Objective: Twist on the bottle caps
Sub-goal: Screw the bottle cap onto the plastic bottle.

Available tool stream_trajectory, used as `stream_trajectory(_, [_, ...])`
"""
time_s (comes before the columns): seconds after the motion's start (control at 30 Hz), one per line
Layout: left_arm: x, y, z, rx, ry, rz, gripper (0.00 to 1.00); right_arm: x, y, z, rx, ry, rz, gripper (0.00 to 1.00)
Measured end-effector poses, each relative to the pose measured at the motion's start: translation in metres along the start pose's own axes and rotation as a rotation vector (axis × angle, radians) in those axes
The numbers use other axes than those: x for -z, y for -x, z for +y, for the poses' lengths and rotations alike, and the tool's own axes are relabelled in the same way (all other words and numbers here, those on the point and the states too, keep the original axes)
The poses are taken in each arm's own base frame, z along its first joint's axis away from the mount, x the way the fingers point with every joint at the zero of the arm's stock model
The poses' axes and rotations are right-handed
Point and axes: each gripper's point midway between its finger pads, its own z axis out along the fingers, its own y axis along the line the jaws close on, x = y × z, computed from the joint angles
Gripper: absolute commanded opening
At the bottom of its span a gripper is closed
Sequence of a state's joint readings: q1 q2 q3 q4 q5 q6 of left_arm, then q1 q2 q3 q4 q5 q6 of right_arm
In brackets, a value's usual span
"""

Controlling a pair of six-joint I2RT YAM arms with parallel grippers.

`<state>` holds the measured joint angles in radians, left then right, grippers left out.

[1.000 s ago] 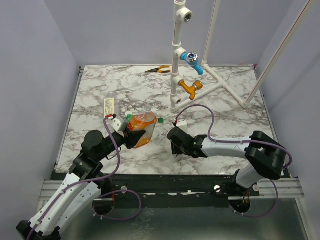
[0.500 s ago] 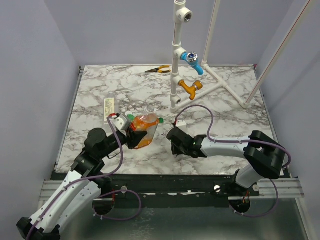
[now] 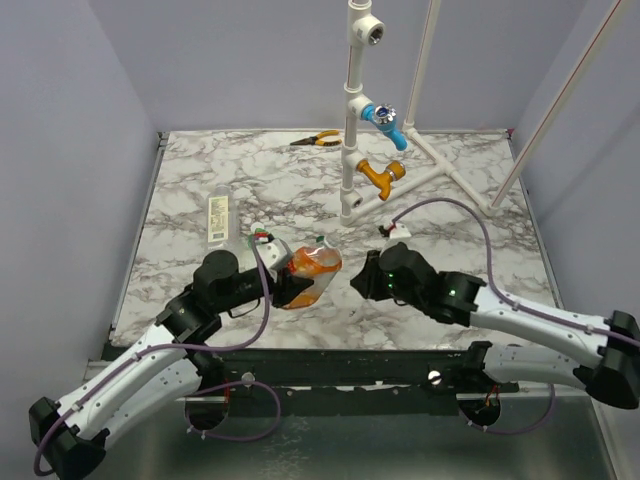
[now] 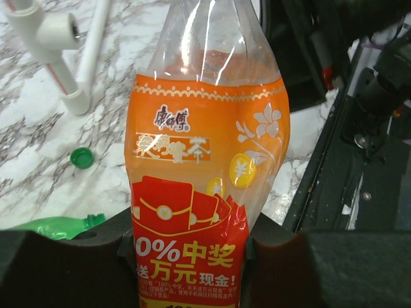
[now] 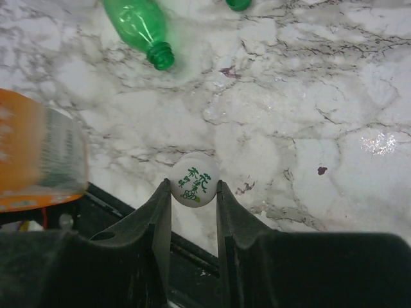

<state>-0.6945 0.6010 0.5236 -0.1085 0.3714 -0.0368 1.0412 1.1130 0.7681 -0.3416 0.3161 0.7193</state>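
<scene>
My left gripper [image 4: 189, 251] is shut on the lower body of the wide orange bottle [image 4: 205, 160], whose open neck points away toward the right arm. From above, the orange bottle [image 3: 310, 272] lies tilted in the left gripper [image 3: 288, 290] near the table's front. My right gripper [image 5: 194, 187] pinches a white bottle cap [image 5: 194, 179] with green print between its fingertips. The right gripper [image 3: 363, 281] sits just right of the bottle's neck. A slim green bottle [image 5: 141, 25] lies uncapped on the marble, with a dark green cap [image 4: 81, 157] close by. A clear bottle [image 3: 217, 214] lies at the left.
A white pipe frame [image 3: 350, 150] with a blue tap [image 3: 385, 120] and an orange tap [image 3: 383, 175] stands at the back middle. Pliers [image 3: 317, 140] lie at the far edge. The table's front edge [image 5: 128, 205] runs just under the right gripper.
The left arm has carried the orange bottle rightward and nearer the front. The right gripper has closed on the white cap and risen, its arm stretching out.
</scene>
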Motion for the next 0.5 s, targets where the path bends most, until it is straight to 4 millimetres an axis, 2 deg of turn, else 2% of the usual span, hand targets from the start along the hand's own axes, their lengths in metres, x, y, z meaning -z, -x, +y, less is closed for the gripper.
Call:
stream_trajectory(0.2, [-0.011, -0.007, -0.024, -0.115, -0.067, 0.039, 0.0, 0.057, 0.029, 0.009, -0.096, 0.13, -0.092, 0.22])
stream_trajectory(0.37, [-0.014, -0.011, -0.023, -0.201, -0.037, 0.054, 0.0, 0.092, 0.044, 0.016, -0.126, 0.213, -0.119, 0.24])
stream_trajectory(0.5, [-0.013, -0.007, -0.025, -0.273, -0.016, 0.042, 0.0, 0.119, 0.062, 0.033, -0.131, 0.299, -0.131, 0.26])
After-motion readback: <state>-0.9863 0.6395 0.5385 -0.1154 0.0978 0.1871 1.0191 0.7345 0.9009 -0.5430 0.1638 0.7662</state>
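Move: The plastic bottle's open mouth, the place for the white cap in the right fingers, is about 14 cm above the right hand and 6 cm to its left, roughly level fore and aft. On the table some 13 cm below this hand, the green cap lies about 17 cm ahead and 8 cm left, the green bottle 16 cm ahead and 19 cm left. From the left hand, which grips the plastic bottle, the white cap is about 11 cm right, 4 cm ahead and 7 cm lower. Upward and fast, the right hand carries the pinched white cap some 13 cm to the height of the bottle mouth, easing about 4 cm back and 3 cm right while its fingers tip up and swing left. The left hand keeps its grip, shifts a couple of centimetres back and right, then rolls about 15 degrees, leaning the bottle's mouth towards the cap. ##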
